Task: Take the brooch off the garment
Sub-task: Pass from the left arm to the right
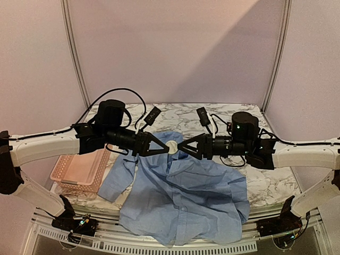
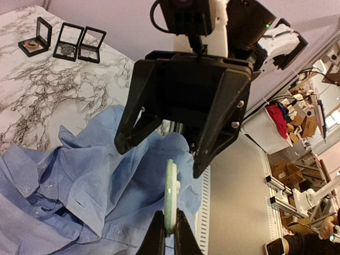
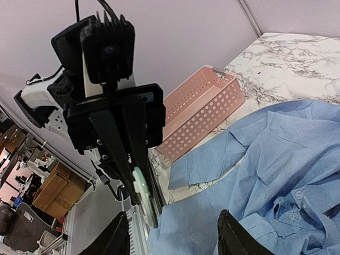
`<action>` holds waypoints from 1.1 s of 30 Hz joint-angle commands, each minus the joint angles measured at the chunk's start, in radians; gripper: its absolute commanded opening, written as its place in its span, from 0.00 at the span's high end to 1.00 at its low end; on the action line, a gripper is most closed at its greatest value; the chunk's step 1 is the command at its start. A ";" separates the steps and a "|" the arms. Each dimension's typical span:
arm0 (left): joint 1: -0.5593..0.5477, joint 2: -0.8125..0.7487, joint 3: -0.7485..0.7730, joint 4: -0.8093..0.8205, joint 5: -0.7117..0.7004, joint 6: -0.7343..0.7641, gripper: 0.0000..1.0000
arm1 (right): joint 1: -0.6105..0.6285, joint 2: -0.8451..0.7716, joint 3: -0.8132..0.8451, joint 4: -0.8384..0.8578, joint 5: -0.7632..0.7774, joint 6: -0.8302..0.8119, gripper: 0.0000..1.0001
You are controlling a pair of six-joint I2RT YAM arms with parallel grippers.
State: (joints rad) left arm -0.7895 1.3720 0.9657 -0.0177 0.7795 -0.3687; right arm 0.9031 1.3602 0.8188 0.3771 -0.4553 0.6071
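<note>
The brooch, a pale green-white disc seen edge-on, is pinched at its lower rim by my left gripper, which is shut on it. In the top view the brooch hangs in the air between both grippers, above the collar of the light blue garment. My right gripper faces it from the right with its jaws open, the fingers wide apart and nothing between them. In the right wrist view the brooch shows against the left gripper, and no fabric hangs from it.
A pink perforated basket stands at the table's left, beside the shirt's sleeve. Three small black display frames stand on the marble table at the right. The shirt's hem hangs over the near edge.
</note>
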 commanded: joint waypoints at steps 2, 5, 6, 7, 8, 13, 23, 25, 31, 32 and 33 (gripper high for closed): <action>0.007 -0.002 0.002 0.038 0.030 -0.001 1.00 | 0.003 0.038 0.049 -0.011 -0.055 -0.006 0.49; 0.006 -0.001 0.002 0.039 0.034 -0.001 1.00 | 0.003 0.051 0.055 0.000 -0.074 0.000 0.54; 0.006 -0.001 0.002 0.039 0.035 -0.001 1.00 | 0.001 0.053 0.056 0.010 -0.080 0.002 0.56; 0.006 0.000 0.002 0.039 0.035 -0.001 1.00 | 0.001 0.055 0.056 0.013 -0.083 0.004 0.58; 0.006 0.001 0.002 0.039 0.036 -0.002 1.00 | 0.003 0.056 0.056 0.019 -0.084 0.005 0.60; 0.005 0.000 0.002 0.038 0.038 -0.001 1.00 | 0.002 0.059 0.056 0.030 -0.084 0.007 0.73; 0.004 0.009 0.005 0.030 0.035 0.001 1.00 | 0.002 0.059 0.057 0.038 -0.089 0.006 0.85; 0.004 0.012 0.006 0.026 0.034 0.003 1.00 | 0.002 0.059 0.057 0.039 -0.089 0.005 0.90; 0.004 0.019 0.013 0.021 0.028 0.014 1.00 | 0.003 0.061 0.056 0.037 -0.094 0.004 1.00; 0.004 0.020 0.014 -0.006 0.024 0.014 1.00 | 0.002 0.060 0.056 0.035 -0.093 0.003 1.00; 0.003 0.019 0.014 -0.017 0.020 0.017 1.00 | 0.001 0.058 0.055 0.033 -0.090 0.002 1.00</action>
State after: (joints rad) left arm -0.7895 1.3769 0.9661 0.0010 0.8040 -0.3740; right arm 0.9039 1.4086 0.8574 0.4114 -0.5526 0.6025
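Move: The brooch, a thin upright disc held by its edge in the left fingers, has its middle about 2 cm to the right of the left hand. From the right hand it is roughly 3 cm to the left and 1 cm back, about level, just in front of the open fingers. The garment's middle lies some 20 cm below the right hand and 7 cm back. The pink basket stands about 42 cm to that hand's left, 5 cm farther out and 20 cm lower. The brooch stays in the left hand's pinch, that hand keeping practically still, while the right hand eases about 1.5 cm left towards it and a little back, turning some 5 degrees counter-clockwise. As it comes in, the right fingers close from about half open to nearly shut, pinching the disc's free edge, opposite the left fingertips. ##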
